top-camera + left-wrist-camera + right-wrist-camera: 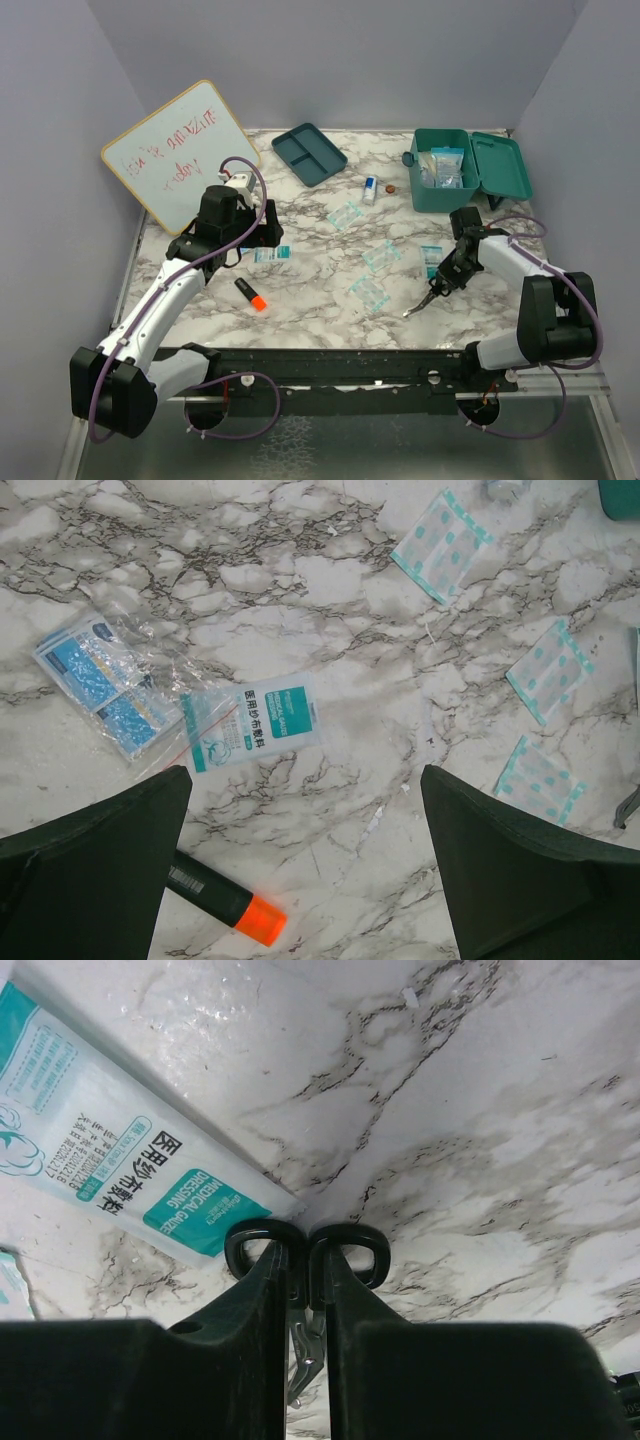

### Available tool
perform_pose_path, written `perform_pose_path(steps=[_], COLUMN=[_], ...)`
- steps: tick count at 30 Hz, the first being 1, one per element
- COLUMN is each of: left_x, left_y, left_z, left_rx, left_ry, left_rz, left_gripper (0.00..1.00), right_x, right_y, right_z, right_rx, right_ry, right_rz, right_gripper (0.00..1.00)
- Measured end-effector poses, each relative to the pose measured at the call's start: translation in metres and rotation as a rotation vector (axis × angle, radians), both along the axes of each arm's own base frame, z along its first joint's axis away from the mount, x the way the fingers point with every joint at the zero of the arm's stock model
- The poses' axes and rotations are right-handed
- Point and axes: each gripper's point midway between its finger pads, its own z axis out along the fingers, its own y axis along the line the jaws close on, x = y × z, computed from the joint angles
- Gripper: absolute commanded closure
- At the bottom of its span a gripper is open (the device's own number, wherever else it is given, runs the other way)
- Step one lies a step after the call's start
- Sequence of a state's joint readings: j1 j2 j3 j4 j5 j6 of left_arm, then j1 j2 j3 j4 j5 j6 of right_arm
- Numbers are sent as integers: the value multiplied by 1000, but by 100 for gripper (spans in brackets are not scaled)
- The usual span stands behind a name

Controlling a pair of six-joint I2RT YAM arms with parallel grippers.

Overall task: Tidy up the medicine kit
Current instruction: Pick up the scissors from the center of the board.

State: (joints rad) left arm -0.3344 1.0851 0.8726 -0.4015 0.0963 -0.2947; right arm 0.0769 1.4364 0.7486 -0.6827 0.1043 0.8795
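Observation:
The medicine kit (445, 190) is a teal box at the back right, its lid (500, 165) swung open and packets inside. My right gripper (447, 275) is just in front of it, low over the table, shut on the black loop handles of a pair of scissors (365, 1245). Their metal blades (418, 306) point toward the near edge. A gauze dressing packet (120, 1160) lies flat beside the handles. My left gripper (305, 772) hangs open over bare marble, with an orange-capped marker (225, 900) and another gauze packet (255, 725) below it.
A whiteboard (180, 150) leans at the back left and a flat teal divided tray (308, 153) lies at the back middle. A small bottle (370, 188), several plasters (367, 295) and a zip bag of blue packets (100, 680) are scattered across the marble.

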Motion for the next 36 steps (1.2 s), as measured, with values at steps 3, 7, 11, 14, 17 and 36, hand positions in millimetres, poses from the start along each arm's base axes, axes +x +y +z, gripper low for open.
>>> perform_pose_path(steps=[3,7,11,14,17,36], left_x=[0,0,0,0,-1,-2], left_y=[0,0,0,0,0,0], left_z=[1,1,1,1,1,-3], left_rx=[-1,-1,-1,-1,0,-3], left_ry=[-2,-4,-4,-3,-3,3], left_rz=[0,0,0,0,0,3], left_gripper=[1,1,1,1,1,1], right_x=[0,2,3,5,7,42], right_y=[0,-1,-2,-2,-2,42], right_z=[0,1,5,10,16,71], right_rx=[-1,-6,-10,-11,-11,191], right_ry=[-2,-12,-27,-49,-76,-324], right_rz=[5,11,19,29,37,277], right_gripper=[99,99,99,99,99,99])
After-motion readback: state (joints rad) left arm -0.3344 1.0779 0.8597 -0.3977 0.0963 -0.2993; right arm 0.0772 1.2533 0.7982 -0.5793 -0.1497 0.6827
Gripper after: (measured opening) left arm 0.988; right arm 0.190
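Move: The scissors are already between the right fingers, handles at table height. The open green kit box lies about 29 cm ahead of this hand and 4 cm to its right; the gauze packet is about 6 cm ahead and 1 cm left, one dressing pad 8 cm ahead and 13 cm left. From the idle left hand the box is roughly 22 cm ahead, 42 cm right and 12 cm lower. The right hand keeps its pinch, lifting the scissors about 7 cm, then also swinging forward-left some 4 cm each way. ##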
